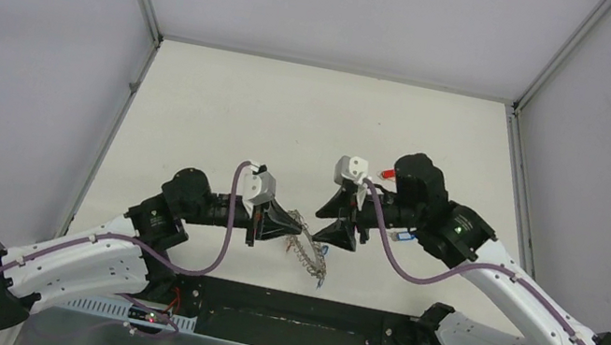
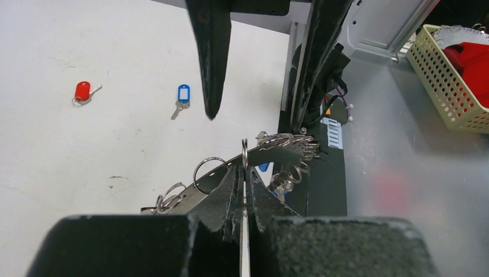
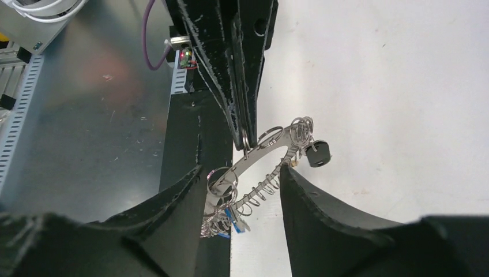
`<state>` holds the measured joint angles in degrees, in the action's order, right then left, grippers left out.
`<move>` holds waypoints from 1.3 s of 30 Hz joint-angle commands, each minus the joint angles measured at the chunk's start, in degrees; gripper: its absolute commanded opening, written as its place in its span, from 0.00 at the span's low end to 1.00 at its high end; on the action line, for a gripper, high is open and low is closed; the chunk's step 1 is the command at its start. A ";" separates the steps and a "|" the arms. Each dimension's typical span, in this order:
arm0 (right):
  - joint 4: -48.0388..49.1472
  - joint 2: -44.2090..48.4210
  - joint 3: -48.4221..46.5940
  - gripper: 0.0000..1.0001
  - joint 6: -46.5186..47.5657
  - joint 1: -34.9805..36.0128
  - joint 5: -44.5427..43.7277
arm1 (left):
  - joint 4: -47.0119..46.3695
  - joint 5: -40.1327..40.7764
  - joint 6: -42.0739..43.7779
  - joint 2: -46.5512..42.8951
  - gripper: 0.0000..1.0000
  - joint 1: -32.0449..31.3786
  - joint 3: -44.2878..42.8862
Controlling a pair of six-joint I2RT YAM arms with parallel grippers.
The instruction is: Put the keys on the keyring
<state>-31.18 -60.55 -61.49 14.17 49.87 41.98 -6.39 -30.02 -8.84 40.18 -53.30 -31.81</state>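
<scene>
The keyring [image 2: 271,151], a flat grey ring rimmed with small wire loops, hangs tilted well above the table. My left gripper [image 2: 244,173] is shut on one of its wire loops. In the top view the left gripper [image 1: 297,226] holds the keyring [image 1: 309,251] from the left. My right gripper [image 3: 242,184] is open, its fingers either side of the keyring [image 3: 262,153]. The right gripper [image 1: 323,221] faces the left one. Two keys lie loose on the table: a red-tagged key [image 2: 82,91] and a blue-tagged key [image 2: 183,95].
A black tag [image 3: 318,153] and a blue one [image 3: 230,216] hang from the ring's loops. The black base plate [image 1: 306,310] runs along the table's near edge. A cream basket [image 2: 450,75] holding something red stands off the table.
</scene>
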 commanded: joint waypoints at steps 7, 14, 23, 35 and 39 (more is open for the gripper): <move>15.54 6.26 4.26 0.44 -2.42 0.29 2.54 | -19.54 0.21 -1.32 -5.90 0.00 -0.39 6.67; 22.30 4.85 5.31 0.34 -7.76 0.23 6.99 | -31.42 -1.60 -1.59 -6.16 0.00 -0.38 10.45; 23.73 3.84 5.94 0.30 -8.99 0.23 8.90 | -33.57 -1.72 -1.47 -6.36 0.00 -0.38 11.51; 23.88 0.60 5.51 0.27 -10.55 0.29 9.50 | -34.29 -1.66 -1.88 -6.10 0.00 -0.40 11.59; 23.90 0.11 5.33 0.10 -10.70 0.29 9.87 | -34.15 -1.73 -2.04 -5.84 0.00 -0.40 11.51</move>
<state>-9.58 -60.03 -55.53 4.01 49.87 50.30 -34.06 -30.89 -10.09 34.76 -53.30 -19.66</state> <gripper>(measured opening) 0.182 0.009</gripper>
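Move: The small split ring that the left hand already pinches lies right at its own fingertips, and about 3 cm to the left of the half-open right hand, level with it in height and reach. The keyring hangs from that small ring, its middle some 2 cm back, 1 cm left and 5 cm below the right hand. The black key dangles about 4 cm ahead, 5 cm left and 4 cm below the right hand. The right fingers come to straddle the small ring that the left hand keeps pinched. The right hand climbs just over 4 cm, then sinks about 1 cm while easing some 2.5 cm left, its fingers tilting up towards level as they narrow from half open to nearly shut. Meanwhile the left hand lifts the ring some 3 cm, drawing back slightly and tipping its fingertips up. ##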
